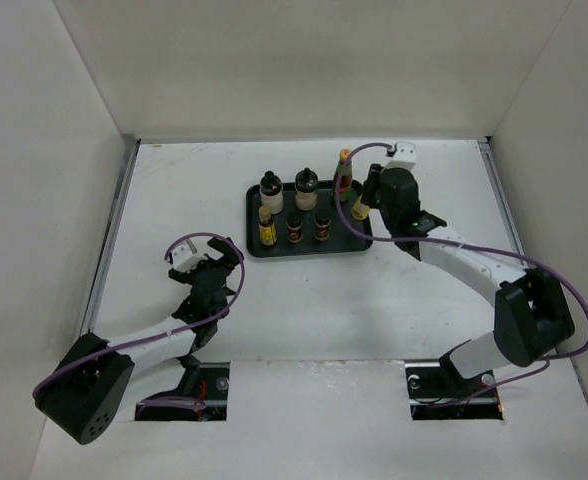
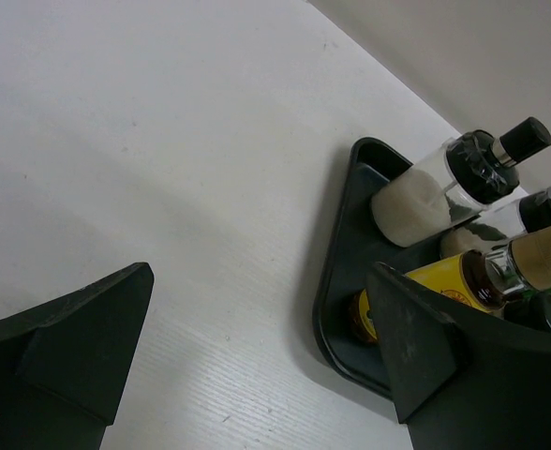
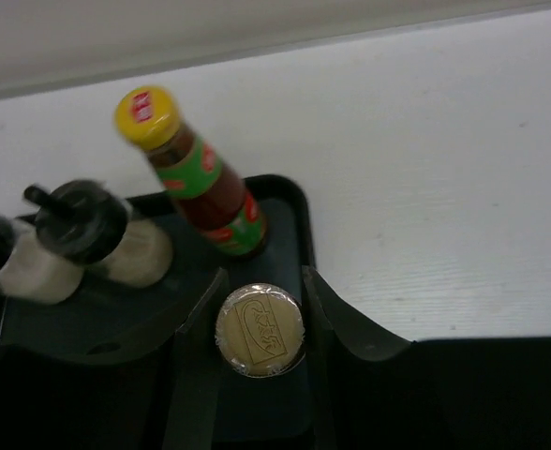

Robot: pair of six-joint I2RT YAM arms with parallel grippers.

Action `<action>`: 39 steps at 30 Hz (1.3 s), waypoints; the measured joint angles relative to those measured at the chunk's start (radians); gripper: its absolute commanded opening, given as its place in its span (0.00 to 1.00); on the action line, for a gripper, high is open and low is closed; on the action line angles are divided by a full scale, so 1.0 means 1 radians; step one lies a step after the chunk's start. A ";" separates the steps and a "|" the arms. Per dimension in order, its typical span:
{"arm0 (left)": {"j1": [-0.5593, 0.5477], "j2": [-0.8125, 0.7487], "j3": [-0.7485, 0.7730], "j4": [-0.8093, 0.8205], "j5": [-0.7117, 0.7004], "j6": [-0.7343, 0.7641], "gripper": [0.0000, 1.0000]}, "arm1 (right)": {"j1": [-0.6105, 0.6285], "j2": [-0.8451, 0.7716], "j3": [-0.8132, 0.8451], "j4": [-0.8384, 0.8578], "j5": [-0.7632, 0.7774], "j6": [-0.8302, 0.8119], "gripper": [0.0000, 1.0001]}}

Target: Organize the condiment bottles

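A black tray [image 1: 257,245] holds two cream bottles with black caps [image 1: 270,186] [image 1: 306,184], a red-green bottle with an orange cap [image 1: 343,172], a slim yellow-labelled bottle [image 1: 266,228] and two tiny dark brown bottles [image 1: 294,229] [image 1: 322,226]. My right gripper [image 1: 366,200] is shut on the second slim yellow-labelled bottle [image 1: 360,208] at the tray's right end. In the right wrist view its tan cap [image 3: 260,330] sits between my fingers [image 3: 199,319], over the tray floor. I cannot tell whether it rests on the tray. My left gripper [image 1: 202,268] is open and empty, just left of the tray by its near-left corner.
White walls enclose the table at the back and both sides. In the left wrist view the tray's near-left corner [image 2: 336,272] lies just beyond my right finger [image 2: 416,347]. Two cut-outs at the near edge hold the arm bases.
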 measured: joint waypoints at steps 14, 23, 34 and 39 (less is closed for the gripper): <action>0.000 -0.004 0.000 0.000 0.011 0.000 1.00 | 0.116 0.150 -0.007 0.025 0.003 -0.017 0.40; 0.000 -0.003 0.001 0.000 0.013 0.000 1.00 | 0.162 0.153 -0.024 0.081 0.047 -0.046 0.67; 0.031 -0.099 0.063 -0.163 0.070 0.002 1.00 | 0.163 -0.124 -0.166 0.112 0.103 -0.042 1.00; 0.079 -0.124 0.068 -0.212 0.085 0.000 1.00 | 0.140 -0.300 -0.329 0.197 0.193 0.023 1.00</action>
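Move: My right hand holds the yellow-labelled bottle just below its cap. Its free spot in the tray's near right corner is about 6 cm to my left, 1 cm back and some 10 cm lower. The tall sauce bottle stands about 10 cm ahead and 9 cm left of my right hand, the small spice jar about 15 cm left and 2 cm back. From my left hand the free spot lies some 45 cm right and 12 cm ahead. I carry the yellow-labelled bottle on leftward and down, about 6 cm each way, into the gap beside the spice jar and in front of the sauce bottle. I open my right fingers fully to let go, then rise some 8 cm while backing off towards my base and to the right. My empty left hand stays open and lifts about 2 cm late on. ##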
